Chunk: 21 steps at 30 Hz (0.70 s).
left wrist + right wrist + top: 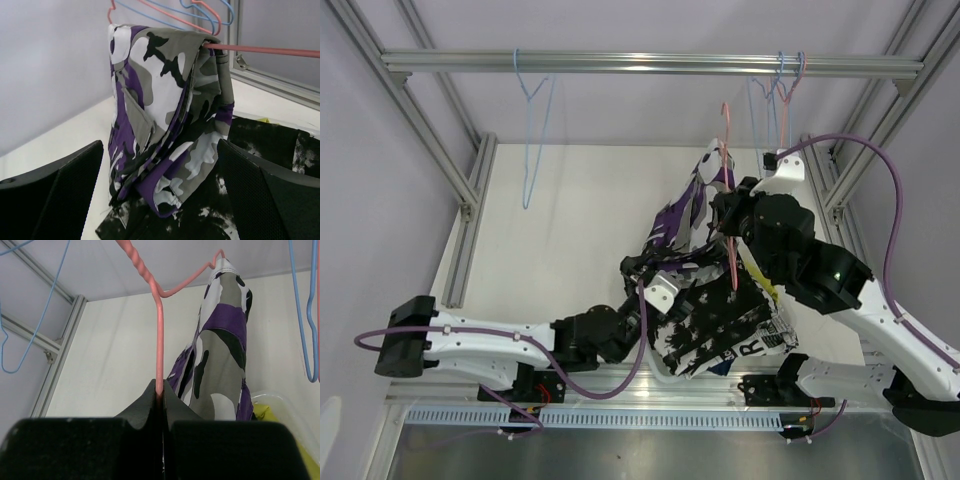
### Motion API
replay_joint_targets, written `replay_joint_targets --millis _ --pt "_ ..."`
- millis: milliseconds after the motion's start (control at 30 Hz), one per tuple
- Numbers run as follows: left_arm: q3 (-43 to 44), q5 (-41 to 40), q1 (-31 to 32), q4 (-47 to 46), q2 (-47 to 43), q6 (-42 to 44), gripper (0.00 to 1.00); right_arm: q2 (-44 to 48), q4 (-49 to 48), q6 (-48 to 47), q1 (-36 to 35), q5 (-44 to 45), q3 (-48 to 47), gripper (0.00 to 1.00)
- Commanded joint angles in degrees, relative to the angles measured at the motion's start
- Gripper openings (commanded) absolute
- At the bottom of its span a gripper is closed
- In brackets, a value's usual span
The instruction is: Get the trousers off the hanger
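Note:
The purple, white and black patterned trousers [165,110] hang folded over the bar of a pink hanger [260,49], their lower end resting on a black-and-white splatter pair [260,145]. My left gripper [160,145] is open and faces them at the hem, one finger on each side, nothing between them touched. My right gripper [160,395] is shut on the pink hanger's wire [159,340] below its twisted neck, with the trousers [222,350] draped just beyond. In the top view the trousers [685,215] hang left of the right gripper [732,212]; the left gripper [638,278] sits below them.
The splatter pair [715,325] lies heaped in a clear plastic bin between the arms, with yellow fabric [272,415] beside it. Empty blue hangers [535,120] [775,85] hang from the top rail [650,63]. Aluminium frame posts [470,210] flank the white table.

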<state>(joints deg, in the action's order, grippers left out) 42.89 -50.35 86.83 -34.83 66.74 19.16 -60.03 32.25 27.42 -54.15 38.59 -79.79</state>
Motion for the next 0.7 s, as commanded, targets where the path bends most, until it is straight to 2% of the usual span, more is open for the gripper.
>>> replay_joint_targets --millis 0,300,667 --pt "0.8 5.9 -1.5 -6.0 0.7 1.1 0.99 3.0 -4.8 1.4 -0.5 0.1 -0.5 0.00" --pt "3.1 12.5 -4.1 -6.3 5.1 0.9 0.99 3.4 -5.2 1.4 -0.5 -0.8 0.2 0.00" --pt "7.9 14.8 -7.6 -7.3 12.3 -1.1 1.00 5.3 -5.6 0.1 -0.3 -2.6 2.0 0.00"
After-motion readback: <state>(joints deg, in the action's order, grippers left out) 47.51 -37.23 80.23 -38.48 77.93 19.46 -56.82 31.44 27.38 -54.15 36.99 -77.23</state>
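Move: The camouflage trousers hang about 11 cm ahead of my open left hand, 6 cm to its right and roughly level with it. The pink hanger's middle is some 9 cm ahead, 10 cm right and 8 cm above that hand; the black-and-white garment in the basket is about level fore and aft, 9 cm right and 18 cm below. From my right hand, which grips the hanger, the trousers lie some 7 cm ahead, 3 cm left and 8 cm below. My left hand slides about 5 cm to my right with fingers wide open, easing some 2 cm forward and sinking slightly late on as it closes in on the near side of the hanging trousers. Its wrist turns a little clockwise. My right hand stays nearly in place and keeps its pinch on the pink hanger, holding the trousers up. ##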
